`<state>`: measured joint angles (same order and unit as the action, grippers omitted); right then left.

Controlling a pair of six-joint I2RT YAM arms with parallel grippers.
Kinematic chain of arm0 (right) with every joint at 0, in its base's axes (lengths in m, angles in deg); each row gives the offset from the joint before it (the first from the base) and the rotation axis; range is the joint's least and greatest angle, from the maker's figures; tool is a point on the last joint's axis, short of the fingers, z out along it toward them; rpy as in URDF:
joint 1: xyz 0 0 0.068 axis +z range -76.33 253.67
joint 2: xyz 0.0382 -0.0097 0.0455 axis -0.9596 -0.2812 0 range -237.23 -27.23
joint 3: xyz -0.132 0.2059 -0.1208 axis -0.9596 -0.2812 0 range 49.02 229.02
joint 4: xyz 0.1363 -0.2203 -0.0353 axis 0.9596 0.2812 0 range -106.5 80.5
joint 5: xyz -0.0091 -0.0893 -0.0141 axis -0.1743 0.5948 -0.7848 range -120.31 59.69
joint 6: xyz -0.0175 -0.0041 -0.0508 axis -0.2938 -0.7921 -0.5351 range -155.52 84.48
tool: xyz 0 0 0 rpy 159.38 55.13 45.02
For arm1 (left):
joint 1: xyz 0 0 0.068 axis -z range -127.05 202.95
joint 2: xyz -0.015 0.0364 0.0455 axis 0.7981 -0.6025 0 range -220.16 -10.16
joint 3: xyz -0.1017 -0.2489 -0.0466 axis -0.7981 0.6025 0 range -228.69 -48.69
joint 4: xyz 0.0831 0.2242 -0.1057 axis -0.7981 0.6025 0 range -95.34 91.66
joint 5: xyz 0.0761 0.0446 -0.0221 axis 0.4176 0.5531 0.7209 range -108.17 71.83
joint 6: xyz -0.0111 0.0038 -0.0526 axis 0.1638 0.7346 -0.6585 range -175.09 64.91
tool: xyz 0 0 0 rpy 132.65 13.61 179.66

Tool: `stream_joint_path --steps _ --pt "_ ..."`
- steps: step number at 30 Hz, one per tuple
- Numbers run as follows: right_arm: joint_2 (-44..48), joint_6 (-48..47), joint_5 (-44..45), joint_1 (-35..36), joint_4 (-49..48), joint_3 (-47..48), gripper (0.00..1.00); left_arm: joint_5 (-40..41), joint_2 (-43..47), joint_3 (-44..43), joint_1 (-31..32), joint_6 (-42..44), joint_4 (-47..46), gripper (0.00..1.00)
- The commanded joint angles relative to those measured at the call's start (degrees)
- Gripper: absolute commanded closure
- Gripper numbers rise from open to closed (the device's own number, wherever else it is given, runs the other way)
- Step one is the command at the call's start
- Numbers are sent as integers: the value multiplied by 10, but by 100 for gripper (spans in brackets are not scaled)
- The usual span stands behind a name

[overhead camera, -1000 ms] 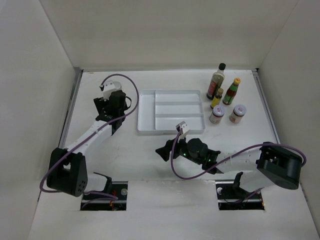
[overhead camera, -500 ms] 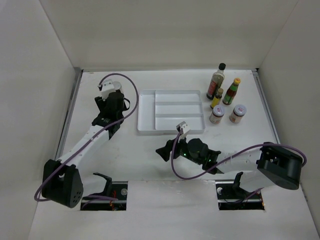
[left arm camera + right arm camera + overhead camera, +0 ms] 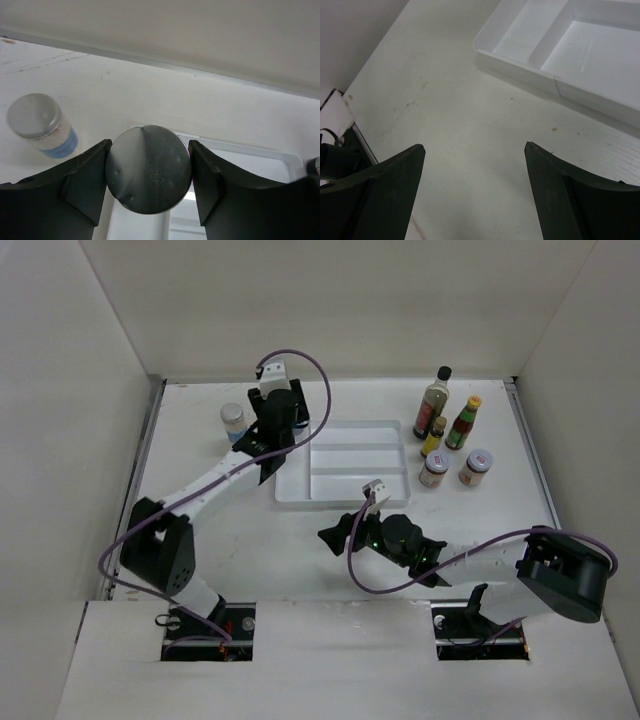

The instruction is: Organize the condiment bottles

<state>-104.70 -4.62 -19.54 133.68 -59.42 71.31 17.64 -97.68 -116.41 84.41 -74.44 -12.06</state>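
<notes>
My left gripper [image 3: 148,172] is shut on a grey-lidded jar [image 3: 147,160], its round lid clamped between both fingers above the white tray's [image 3: 240,147] left edge. In the top view the left gripper [image 3: 280,430] hides that jar. A second grey-lidded, blue-labelled jar [image 3: 233,420] [image 3: 41,122] stands on the table left of the tray [image 3: 330,503]. At the back right stand a tall dark bottle [image 3: 434,398], a small yellow bottle [image 3: 434,437], a yellow-capped red-labelled bottle [image 3: 463,422] and two white-lidded jars [image 3: 433,471] [image 3: 476,468]. My right gripper [image 3: 340,535] [image 3: 475,150] is open over bare table.
The tray [image 3: 520,60] has one long left compartment and three right ones, all without contents. Walls close the table at the back and sides. The right arm's purple cable [image 3: 450,560] loops in front of the tray.
The left gripper shut on a grey-lidded jar and swung with it from left of the tray to over the tray's left edge, uncovering the other jar. The right arm barely moved.
</notes>
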Motion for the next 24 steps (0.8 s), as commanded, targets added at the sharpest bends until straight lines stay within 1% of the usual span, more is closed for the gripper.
stream_joint_path --steps 1,4,7,16,21,22,24 --pt "11 7 10 -4 -38 -2 12 -30 -50 -80 -6 12 -74 61" --pt "12 7 8 -7 -38 -3 12 -37 -101 -117 -13 15 -64 61" --pt "11 7 7 -8 -38 -3 12 -30 -132 -134 -14 21 -60 61" --pt "4 7 4 -9 -38 -1 10 5 -169 -132 -21 41 -70 61" --pt "0 7 3 -9 -38 0 10 -3 -183 -116 -21 41 -95 61" --pt "0 7 3 -9 -38 0 10 -5 -191 -116 -22 41 -99 59" --pt "0 7 3 -9 -38 0 9 -5 -205 -114 -23 36 -100 52"
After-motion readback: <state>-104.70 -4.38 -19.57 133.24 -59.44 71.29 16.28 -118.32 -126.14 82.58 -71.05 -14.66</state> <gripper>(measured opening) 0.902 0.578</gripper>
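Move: The left hand holds a silver-lidded condiment jar high over the white tray; the far end of the tray's narrow left compartment is about 5 cm ahead, 2 cm to the right and some 15 cm below. The other white-and-blue jar stands about 5 cm ahead and 13 cm to the left, 12 cm lower. The tray's wide section is centred roughly 17 cm right and 3 cm back. From the idle right hand, that compartment end is some 22 cm ahead and 11 cm left. Down and forward together, the left hand carries the upright jar towards the far end of the left compartment, drifting slightly right, quickly at first. It then nearly stalls and eases mostly straight down, for about 9 cm of descent and 6 cm forward in all. The fingers keep their grip while the wrist tips roughly 10 degrees, fingertips dipping and left side rising. ##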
